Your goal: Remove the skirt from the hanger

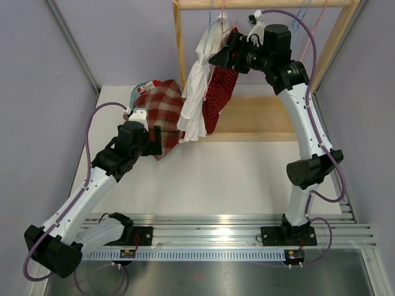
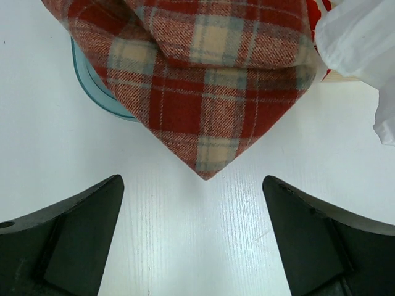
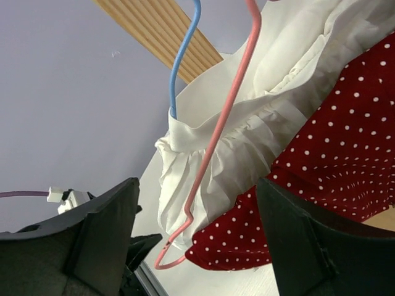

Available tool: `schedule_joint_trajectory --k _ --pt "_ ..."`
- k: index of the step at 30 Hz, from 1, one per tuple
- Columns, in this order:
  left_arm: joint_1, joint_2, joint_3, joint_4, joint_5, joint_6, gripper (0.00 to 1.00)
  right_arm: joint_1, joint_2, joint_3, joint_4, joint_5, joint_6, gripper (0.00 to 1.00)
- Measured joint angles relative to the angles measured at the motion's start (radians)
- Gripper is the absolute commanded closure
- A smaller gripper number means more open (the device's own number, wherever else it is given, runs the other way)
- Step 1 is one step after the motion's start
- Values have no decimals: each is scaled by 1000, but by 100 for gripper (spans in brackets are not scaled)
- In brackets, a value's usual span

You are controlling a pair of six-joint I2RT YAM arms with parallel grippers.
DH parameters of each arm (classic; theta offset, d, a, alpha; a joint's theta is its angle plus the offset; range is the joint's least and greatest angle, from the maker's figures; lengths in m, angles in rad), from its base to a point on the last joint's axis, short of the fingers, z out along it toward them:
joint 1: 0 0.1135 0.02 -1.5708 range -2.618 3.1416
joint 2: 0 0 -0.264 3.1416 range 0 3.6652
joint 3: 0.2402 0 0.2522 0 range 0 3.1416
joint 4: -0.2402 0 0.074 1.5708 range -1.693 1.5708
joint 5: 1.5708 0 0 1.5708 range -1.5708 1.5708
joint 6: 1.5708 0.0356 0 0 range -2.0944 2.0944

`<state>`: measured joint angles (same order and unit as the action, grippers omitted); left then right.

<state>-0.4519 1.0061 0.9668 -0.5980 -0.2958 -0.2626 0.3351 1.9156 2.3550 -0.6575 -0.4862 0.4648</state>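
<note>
A red polka-dot skirt [image 1: 219, 92] hangs on a pink hanger [image 3: 216, 142] from the wooden rack [image 1: 180, 43]. A white garment [image 1: 197, 86] hangs next to it on a blue hanger [image 3: 185, 55]. My right gripper [image 1: 223, 57] is open, up at the top of the polka-dot skirt [image 3: 339, 142]. The pink hanger's lower end lies between its fingers [image 3: 197, 209], which hold nothing. A red plaid skirt [image 1: 162, 111] lies on the table over a teal basket [image 2: 92, 80]. My left gripper [image 1: 154, 140] is open and empty, just short of the plaid skirt's corner [image 2: 205, 172].
The rack's wooden base [image 1: 259, 123] lies across the back of the white table [image 1: 216, 179]. Purple walls close in the left and right sides. Other hangers [image 1: 305, 12] hang on the rail at the right. A metal rail [image 1: 234, 228] runs along the near edge.
</note>
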Motion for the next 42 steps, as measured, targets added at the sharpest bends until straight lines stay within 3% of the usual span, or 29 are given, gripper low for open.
schedule_joint_trajectory --k 6,10,14,17,19,22,31,38,42 --pt "-2 0 0 1 -2 0 1 17 9 10 2 23 10 38" --pt "-2 0 0 1 -2 0 1 24 26 10 3 32 15 41" --pt "-2 0 0 1 -2 0 1 36 47 10 3 34 19 50" --pt "-2 0 0 1 -1 0 1 42 55 10 2 39 24 67" --pt "-2 0 0 1 -1 0 1 43 55 10 3 45 24 88" --pt "-2 0 0 1 -1 0 1 43 55 10 -19 63 33 100" --pt "-51 -16 34 -1 -5 12 1 43 -34 6 -134 178 -29 100" --pt "-229 101 334 26 -3 65 1 43 -244 -31 -218 255 -73 100" --pt "-332 148 415 141 100 90 1 43 -377 -97 -251 269 -67 100"
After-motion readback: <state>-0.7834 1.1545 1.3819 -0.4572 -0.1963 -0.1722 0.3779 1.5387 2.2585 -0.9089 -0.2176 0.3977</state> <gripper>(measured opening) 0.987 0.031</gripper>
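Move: The pink hanger's wire runs almost between the right hand's open fingers, about 2 cm to its left and a little ahead, 2 cm lower. The red dotted skirt is about 3 cm ahead, 3 cm right and 10 cm below; the white skirt 4 cm ahead, 6 cm left, equally low. From the left hand the dotted skirt lies some 11 cm ahead, 18 cm right and 11 cm higher, the plaid skirt 10 cm straight ahead, 13 cm lower. The right fingers shut on the pink hanger's wire after easing about 3 cm down and slightly left and forward, then pull it back some 12 cm, up and to the right, away from the white skirt. Late on, the left hand, fingers wide open, rises about 16 cm and swings as far right towards the hanging skirts, turning clockwise and tipping up. ##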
